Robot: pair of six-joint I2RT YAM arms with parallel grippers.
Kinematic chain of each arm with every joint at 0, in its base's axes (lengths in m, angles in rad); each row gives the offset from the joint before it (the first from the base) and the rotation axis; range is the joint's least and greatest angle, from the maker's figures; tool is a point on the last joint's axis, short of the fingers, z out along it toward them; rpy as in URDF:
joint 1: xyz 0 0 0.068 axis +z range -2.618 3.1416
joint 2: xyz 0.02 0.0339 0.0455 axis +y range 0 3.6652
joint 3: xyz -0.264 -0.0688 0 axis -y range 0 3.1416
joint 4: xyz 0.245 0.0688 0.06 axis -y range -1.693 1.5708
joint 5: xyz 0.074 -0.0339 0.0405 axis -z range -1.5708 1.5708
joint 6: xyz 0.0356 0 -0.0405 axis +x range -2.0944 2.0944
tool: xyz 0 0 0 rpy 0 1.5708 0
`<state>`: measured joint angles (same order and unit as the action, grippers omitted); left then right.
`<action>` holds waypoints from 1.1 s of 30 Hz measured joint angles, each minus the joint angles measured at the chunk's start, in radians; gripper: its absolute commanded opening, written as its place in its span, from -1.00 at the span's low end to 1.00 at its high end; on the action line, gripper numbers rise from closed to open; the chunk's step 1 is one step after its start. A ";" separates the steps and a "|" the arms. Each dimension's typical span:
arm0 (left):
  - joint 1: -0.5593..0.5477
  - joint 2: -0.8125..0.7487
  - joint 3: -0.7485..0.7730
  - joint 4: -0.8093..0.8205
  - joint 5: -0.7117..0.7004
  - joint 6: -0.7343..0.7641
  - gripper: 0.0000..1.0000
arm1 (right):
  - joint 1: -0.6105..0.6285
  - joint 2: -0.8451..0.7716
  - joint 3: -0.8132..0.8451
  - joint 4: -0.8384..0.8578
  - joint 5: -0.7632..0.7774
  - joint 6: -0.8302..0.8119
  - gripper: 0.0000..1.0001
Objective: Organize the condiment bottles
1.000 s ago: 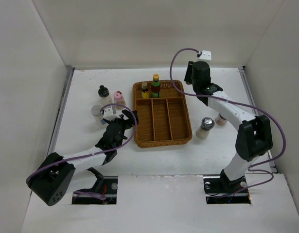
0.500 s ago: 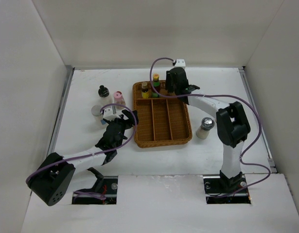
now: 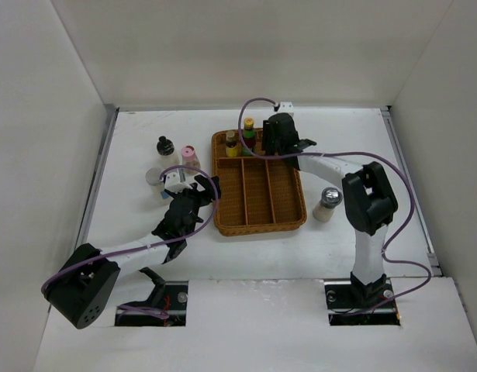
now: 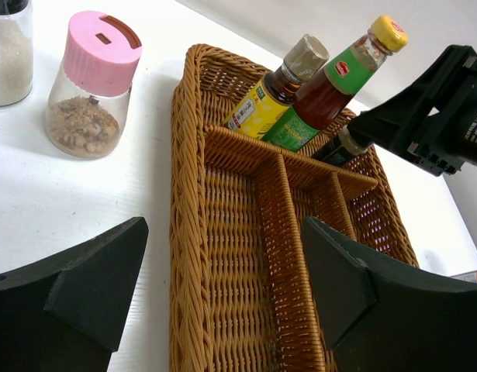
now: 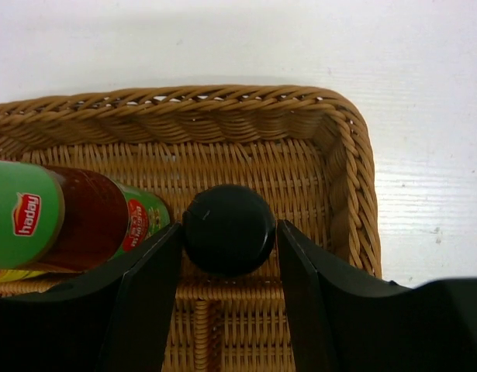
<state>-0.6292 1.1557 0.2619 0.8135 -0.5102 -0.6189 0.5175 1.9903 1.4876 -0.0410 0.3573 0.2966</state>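
In the right wrist view, my right gripper (image 5: 229, 242) is opening around a black-capped bottle (image 5: 229, 229), a finger on each side of the cap. The bottle stands in the back right corner of the wicker tray (image 5: 348, 155). Beside it lean a green-labelled bottle with a yellow cap (image 4: 348, 68) and a yellow-labelled bottle (image 4: 275, 91). The top view hides the released bottle under the right gripper (image 3: 272, 144). My left gripper (image 4: 222, 294) hangs open over the tray's left rim (image 4: 184, 232), holding nothing.
Left of the tray stand a pink-capped jar (image 3: 190, 156), a black-capped bottle (image 3: 164, 146) and a clear jar (image 3: 154, 178). A silver-capped shaker (image 3: 328, 203) stands to the tray's right. The tray's three long front compartments (image 3: 257, 190) hold nothing.
My right arm has swung left from beyond the tray's right side to over its back right corner. The left arm has not moved.
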 measured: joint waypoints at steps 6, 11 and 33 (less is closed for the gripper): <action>0.000 0.000 0.000 0.000 0.000 0.000 0.59 | 0.000 0.000 -0.021 -0.002 -0.008 0.014 0.22; -0.001 0.000 0.000 0.000 0.000 -0.001 0.59 | 0.000 -0.010 -0.035 -0.003 -0.010 0.022 0.46; -0.002 -0.004 0.000 0.001 0.003 -0.003 0.59 | 0.066 -0.986 -0.714 -0.081 0.396 0.122 0.94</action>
<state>-0.6308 1.1515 0.2619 0.8146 -0.5076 -0.6220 0.5835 1.0046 0.7734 -0.1223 0.7528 0.4187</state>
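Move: The right hand is still around the black-capped bottle in the basket's far right compartment; the bottle's middle is straight below, about 3 cm down. The sauce bottle stands some 6 cm left of the hand, level with it, and the yellow-label bottle 10 cm left. The silver-lidded jar is roughly 20 cm back and 15 cm to the right. From the left hand, the black-capped bottle lies about 19 cm ahead and 15 cm right. Downward first, by about 1 cm, the right hand eases its fingers open and lets go of the black-capped bottle. The hand then rises some 13 cm and sweeps back and right, ending about 18 cm back and 15 cm right, over towards the silver-lidded jar with the fingers nearly fully open. On the way the fingertips tip up some 15 degrees and the hand turns clockwise by about 20 degrees. ##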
